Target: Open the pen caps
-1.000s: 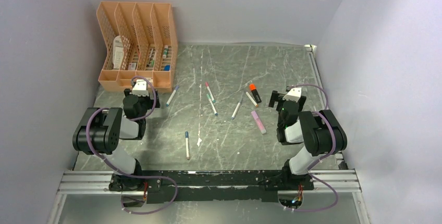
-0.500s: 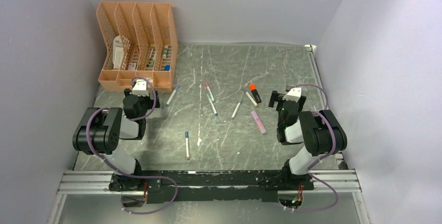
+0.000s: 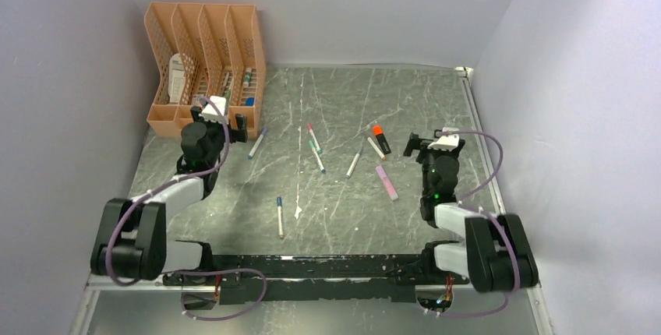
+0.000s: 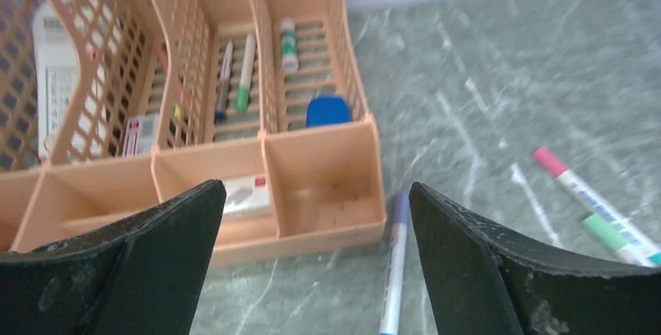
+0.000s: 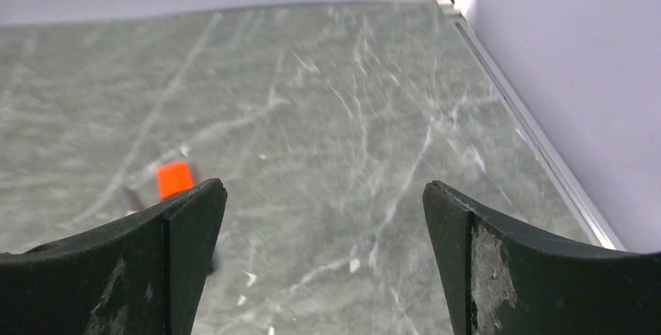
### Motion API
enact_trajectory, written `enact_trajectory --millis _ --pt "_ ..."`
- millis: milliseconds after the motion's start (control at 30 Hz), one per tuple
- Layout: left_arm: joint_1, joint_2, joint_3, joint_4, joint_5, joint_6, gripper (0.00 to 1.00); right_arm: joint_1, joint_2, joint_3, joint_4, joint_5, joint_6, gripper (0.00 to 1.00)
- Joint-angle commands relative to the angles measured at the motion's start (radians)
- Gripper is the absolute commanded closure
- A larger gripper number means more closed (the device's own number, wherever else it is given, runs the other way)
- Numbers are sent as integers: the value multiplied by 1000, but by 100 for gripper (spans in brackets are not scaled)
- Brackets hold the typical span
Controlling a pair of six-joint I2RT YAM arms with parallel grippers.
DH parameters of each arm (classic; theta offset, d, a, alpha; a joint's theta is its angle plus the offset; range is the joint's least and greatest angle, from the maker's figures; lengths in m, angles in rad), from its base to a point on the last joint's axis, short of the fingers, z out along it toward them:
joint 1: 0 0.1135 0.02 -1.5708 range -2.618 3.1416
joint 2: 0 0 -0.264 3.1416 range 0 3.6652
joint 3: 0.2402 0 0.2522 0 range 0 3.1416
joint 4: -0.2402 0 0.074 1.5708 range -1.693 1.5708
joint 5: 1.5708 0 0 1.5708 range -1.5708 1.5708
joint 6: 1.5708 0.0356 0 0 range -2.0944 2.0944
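Observation:
Several capped pens lie across the middle of the table. One with a blue cap [image 3: 263, 131] [image 4: 398, 210] lies just right of my left gripper [image 3: 220, 122] [image 4: 316, 195], whose jaws stand wide open and empty above the table, facing the organiser. Pens with a pink cap [image 3: 309, 127] [image 4: 550, 161] and a teal cap [image 3: 312, 146] [image 4: 604, 230] lie further right. A chunky orange cap [image 3: 377, 129] [image 5: 174, 178] and a pale purple highlighter [image 3: 386, 181] lie left of my right gripper [image 3: 433, 146] [image 5: 323, 187], which is open and empty. Another blue-capped pen [image 3: 280, 216] lies nearer the bases.
An orange lattice desk organiser [image 3: 204, 70] [image 4: 327, 156] stands at the back left with pens and small boxes in its slots. A grey-ended pen [image 3: 355, 161] lies mid-table. Grey walls enclose the table; a metal rail [image 3: 477, 121] [image 5: 530, 125] runs along the right edge.
Both arms have lifted. The left gripper has shifted away from the bases, toward the organiser's front corner; the right gripper has stayed near the orange cap. Both jaws stay open.

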Motion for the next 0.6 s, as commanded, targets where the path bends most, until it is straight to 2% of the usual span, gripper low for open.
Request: enact_trajectory --millis 0,167,267,367,433,500,567 --pt "-16 -123 39 -133 126 -60 0 2 -188 37 -239 -102 32 0" --pt "-44 -266 157 -368 200 -97 0 3 -396 234 -704 -230 133 0" --pt "-46 -336 240 -486 219 -185 0 3 -456 340 -855 -327 216 0" --pt "-46 -383 290 -512 239 -329 0 3 -478 454 -986 -423 321 0" --pt "-47 -397 304 -507 222 -485 0 2 -446 561 -1143 -511 308 0" --pt "-49 -410 335 -556 217 -632 0 3 -393 645 -1279 -515 344 0" --pt "-57 -416 334 -537 271 -744 0 0 -351 667 -1350 -496 404 0"
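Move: The blue-capped pen lies about 7 cm right of the left hand, 3 cm ahead and some 14 cm below; the pink-capped pen is about 25 cm right and 4 cm ahead. From the right hand, the orange-capped highlighter lies roughly 12 cm left, 8 cm ahead and 12 cm below. Its neighbours are the white marker, 14 cm left and 5 cm ahead of the hand, and the pink highlighter, 10 cm left and 6 cm back. Both empty, open hands rise about 18 cm above the table, drifting inward and turning towards each other. ##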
